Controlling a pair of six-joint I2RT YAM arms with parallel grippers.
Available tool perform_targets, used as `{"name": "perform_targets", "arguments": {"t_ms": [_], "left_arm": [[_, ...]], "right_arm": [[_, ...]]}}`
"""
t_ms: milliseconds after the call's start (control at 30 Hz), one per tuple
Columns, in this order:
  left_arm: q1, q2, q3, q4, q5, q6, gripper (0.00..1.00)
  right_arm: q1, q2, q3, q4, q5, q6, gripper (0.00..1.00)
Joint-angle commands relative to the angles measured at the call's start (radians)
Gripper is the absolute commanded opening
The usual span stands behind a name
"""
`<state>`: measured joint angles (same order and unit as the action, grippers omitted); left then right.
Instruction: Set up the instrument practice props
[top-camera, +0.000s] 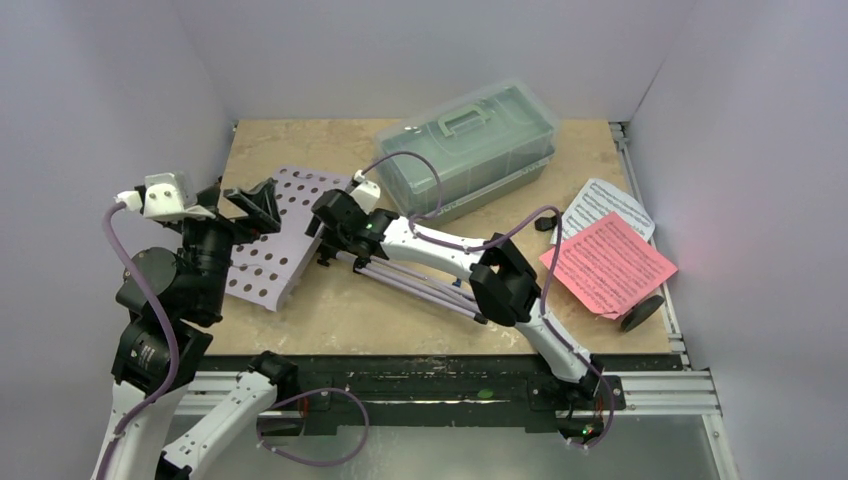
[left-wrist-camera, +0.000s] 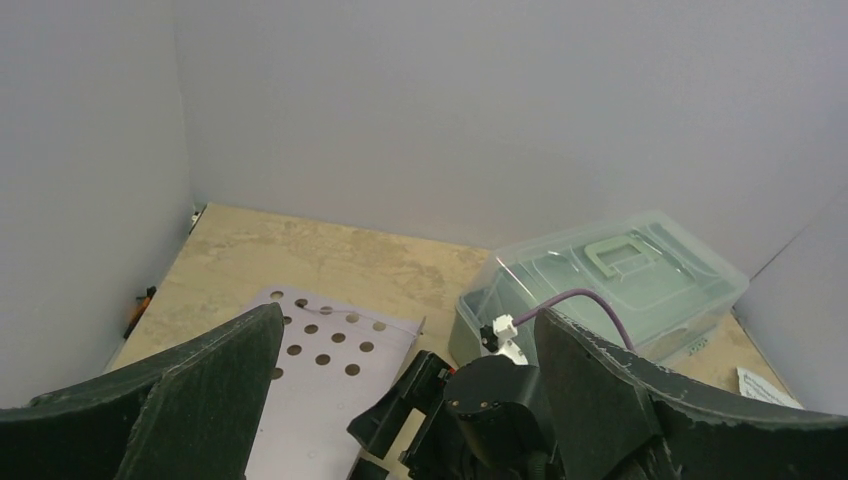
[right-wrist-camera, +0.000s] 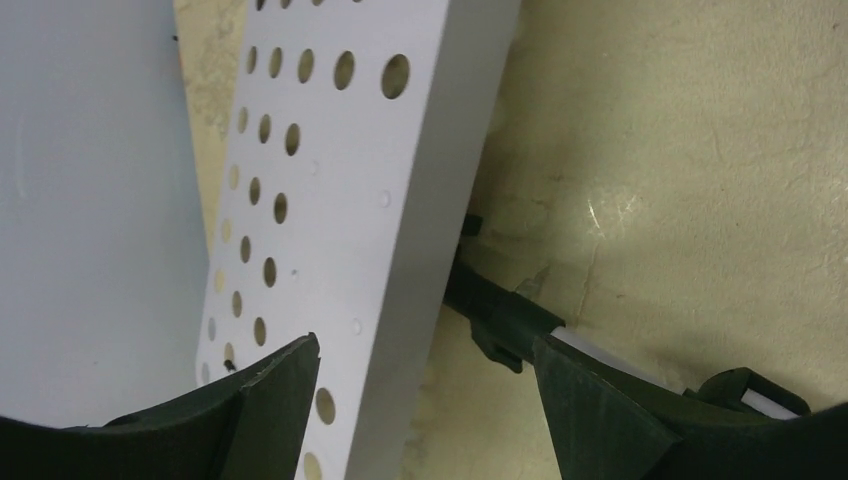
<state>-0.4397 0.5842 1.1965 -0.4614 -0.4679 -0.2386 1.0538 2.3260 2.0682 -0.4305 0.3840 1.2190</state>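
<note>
The pale lilac perforated music stand (top-camera: 270, 255) lies flat on the table, its tripod legs (top-camera: 420, 285) stretching right under my right arm. My right gripper (top-camera: 322, 235) stands open astride the plate's right edge (right-wrist-camera: 340, 180), next to the stand's black post (right-wrist-camera: 500, 315), with nothing clamped (right-wrist-camera: 425, 342). Above the plate's left part hovers my left gripper (top-camera: 255, 208), open and empty (left-wrist-camera: 408, 315), with the plate (left-wrist-camera: 320, 390) below it. At the far right a pink sheet (top-camera: 608, 265) overlaps a white sheet (top-camera: 605, 205). The black round-based stand (top-camera: 640, 312) lies by the front right edge.
A translucent green lidded toolbox (top-camera: 470, 150) sits at the back centre, close behind my right wrist (left-wrist-camera: 610, 290). A small black object (top-camera: 545, 223) lies beside the white sheet. White walls close in the table on three sides.
</note>
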Motion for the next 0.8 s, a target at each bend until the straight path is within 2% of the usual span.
{"name": "perform_targets", "arguments": {"t_ms": [0,333,467,600,667,767], "left_arm": [[0.002,-0.015,-0.012,-0.015,0.041,0.044,0.96],[0.002,-0.052,-0.021,-0.022,0.041,0.066,0.96],[0.002,-0.06,-0.022,-0.025,0.043,0.069,0.96],[0.002,-0.058,-0.005,-0.033,0.043,0.075,0.96],[0.002,-0.057,0.009,-0.037,0.043,0.08,0.96],[0.002,-0.052,0.023,-0.042,0.041,0.083,0.96]], "right_arm": [[0.007,0.028,0.068,-0.012,0.037,0.063,0.8],[0.008,0.107,0.102,0.036,0.015,0.14,0.66],[0.008,0.122,0.079,0.104,-0.055,0.221,0.54],[0.008,0.147,0.107,0.118,-0.081,0.258,0.52],[0.007,0.144,0.109,0.13,-0.09,0.264,0.51],[0.007,0.104,0.054,0.182,-0.09,0.28,0.43]]}}
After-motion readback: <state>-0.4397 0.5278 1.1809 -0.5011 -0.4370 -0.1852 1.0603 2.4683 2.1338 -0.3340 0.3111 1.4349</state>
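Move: The right hand, open and pointing down and forward-left, has the perforated panel's right lip about 3 cm to its left, 1 cm farther out and some 6 cm below; the panel's middle is roughly 7 cm left, 1 cm back and 6 cm down. The folded tripod's middle lies about 17 cm right, 10 cm back and 10 cm below, the green case about 28 cm right and 16 cm out, 5 cm lower. From the idle left hand the lip is about 14 cm ahead, 3 cm right and 38 cm down. The right hand first sinks about 4 cm towards the perforated panel's raised right lip, beside the tripod's black end, then holds that height and slides about 3 cm left so that its fingers straddle the lip. As it goes left the wrist tips a little further down and rolls its left side up, some 10 degrees each, while the fingers steadily draw in from nearly wide open to about half open, one on either side of the lip; a firm pinch isn't yet to be seen. ##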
